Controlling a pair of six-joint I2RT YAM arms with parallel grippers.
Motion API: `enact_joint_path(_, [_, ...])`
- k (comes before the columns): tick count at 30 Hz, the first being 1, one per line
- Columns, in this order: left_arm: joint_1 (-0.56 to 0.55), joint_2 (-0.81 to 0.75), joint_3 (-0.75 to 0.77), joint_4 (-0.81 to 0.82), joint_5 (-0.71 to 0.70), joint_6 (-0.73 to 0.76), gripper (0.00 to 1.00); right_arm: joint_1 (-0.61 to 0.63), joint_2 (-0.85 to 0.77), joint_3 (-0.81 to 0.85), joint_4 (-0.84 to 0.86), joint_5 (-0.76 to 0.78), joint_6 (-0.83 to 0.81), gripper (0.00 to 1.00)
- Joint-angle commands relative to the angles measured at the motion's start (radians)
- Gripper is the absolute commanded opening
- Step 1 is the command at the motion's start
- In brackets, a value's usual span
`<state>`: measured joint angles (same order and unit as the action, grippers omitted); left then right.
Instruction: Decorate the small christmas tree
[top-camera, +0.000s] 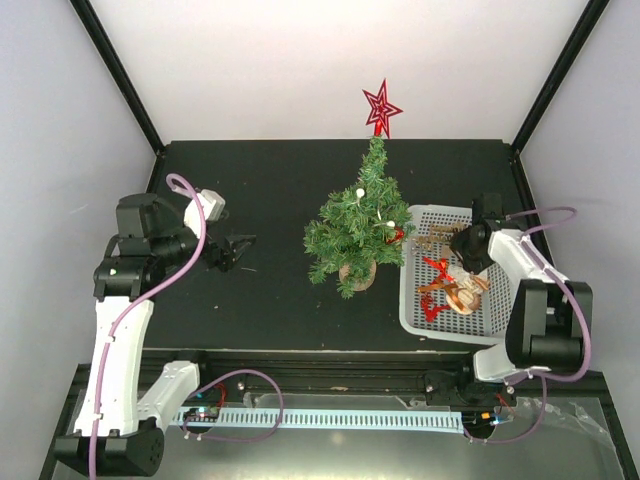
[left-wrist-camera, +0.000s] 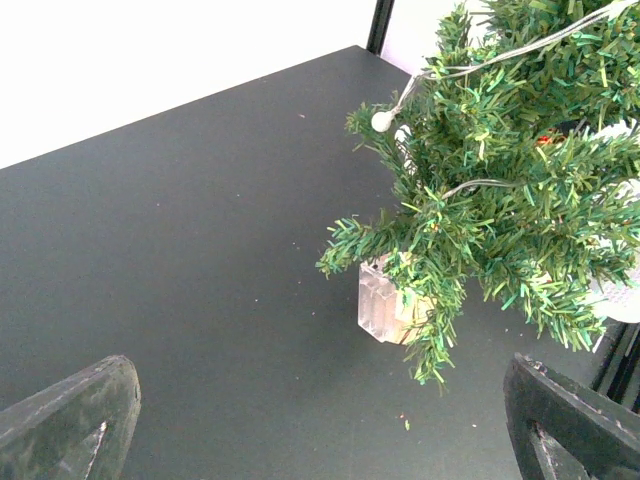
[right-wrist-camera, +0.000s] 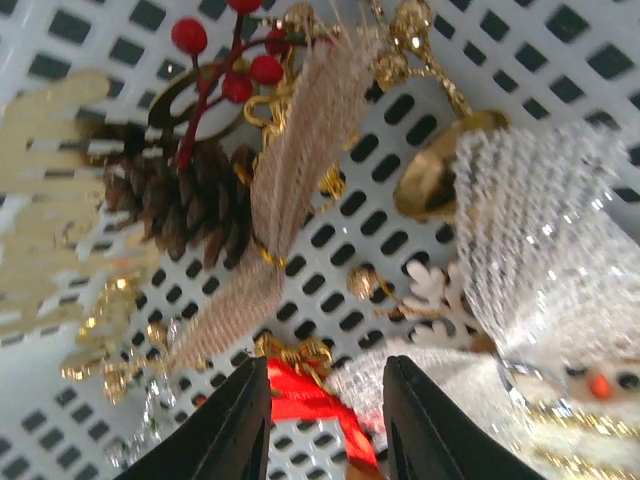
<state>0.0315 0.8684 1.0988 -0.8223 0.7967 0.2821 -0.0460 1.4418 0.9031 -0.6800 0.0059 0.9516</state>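
The small christmas tree stands mid-table with a red star on its top and a light string with a white bulb across its branches. Its base shows in the left wrist view. My left gripper hovers left of the tree, wide open and empty. My right gripper reaches down into the white basket. Its jaws stand partly open above a red ribbon ornament with a gold bow. Neither finger touches the ornament.
The basket floor holds a pinecone with red berries, a burlap ribbon, a gold bell, a white snowflake and glittery white fabric. The basket sits close to the tree's right side.
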Motion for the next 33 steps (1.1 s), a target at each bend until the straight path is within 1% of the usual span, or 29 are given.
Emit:
enact_joint_path(1, [-0.004,-0.025,-0.027,0.039,-0.017,-0.035,0.99,-0.031,0.067,0.063,0.066,0.021,0.059,0.32])
enact_joint_path(5, [-0.004,-0.035,-0.031,0.041,-0.004,-0.038,0.99,-0.053,0.1,0.084,0.096,0.022,0.062,0.32])
enact_joint_path(9, [-0.004,-0.031,-0.03,0.039,0.012,-0.04,0.99,-0.062,0.143,0.113,0.091,0.025,0.048,0.32])
enact_joint_path(19, [-0.004,-0.032,-0.033,0.038,0.015,-0.04,0.99,-0.104,0.187,0.108,0.127,0.014,0.021,0.31])
enact_joint_path(23, [-0.004,-0.034,-0.037,0.041,0.016,-0.039,0.99,-0.112,0.182,0.103,0.139,0.004,0.017,0.24])
enact_joint_path(30, [-0.004,-0.037,-0.042,0.044,0.019,-0.036,0.99,-0.114,0.134,0.075,0.165,-0.004,-0.001,0.02])
enact_joint_path(33, [-0.005,-0.04,-0.046,0.042,0.018,-0.034,0.99,-0.113,0.124,0.063,0.167,-0.012,-0.005,0.01])
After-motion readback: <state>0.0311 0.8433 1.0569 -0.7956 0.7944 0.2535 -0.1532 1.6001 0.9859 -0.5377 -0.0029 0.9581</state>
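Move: The burlap bow in the basket lies about 4 cm ahead of my right hand, 1 cm to its right and 3 cm below. The pine cone is about 6 cm ahead and 2 cm right, the gold bell about 2 cm ahead and 6 cm right, and the white bow some 4 cm back and 3 cm right, all at about the bow's depth. From my left hand the burlap bow lies roughly 50 cm right, 10 cm ahead and 28 cm below. I slide my right hand low through the basket, about 5 cm forward and 4 cm to the right, towards the far half of the burlap bow, sinking slightly and turning a little clockwise with the fingers still pointing down. Once there I shut the part-open fingers and pinch the bow's far tail between the tips, beside the pine cone. ##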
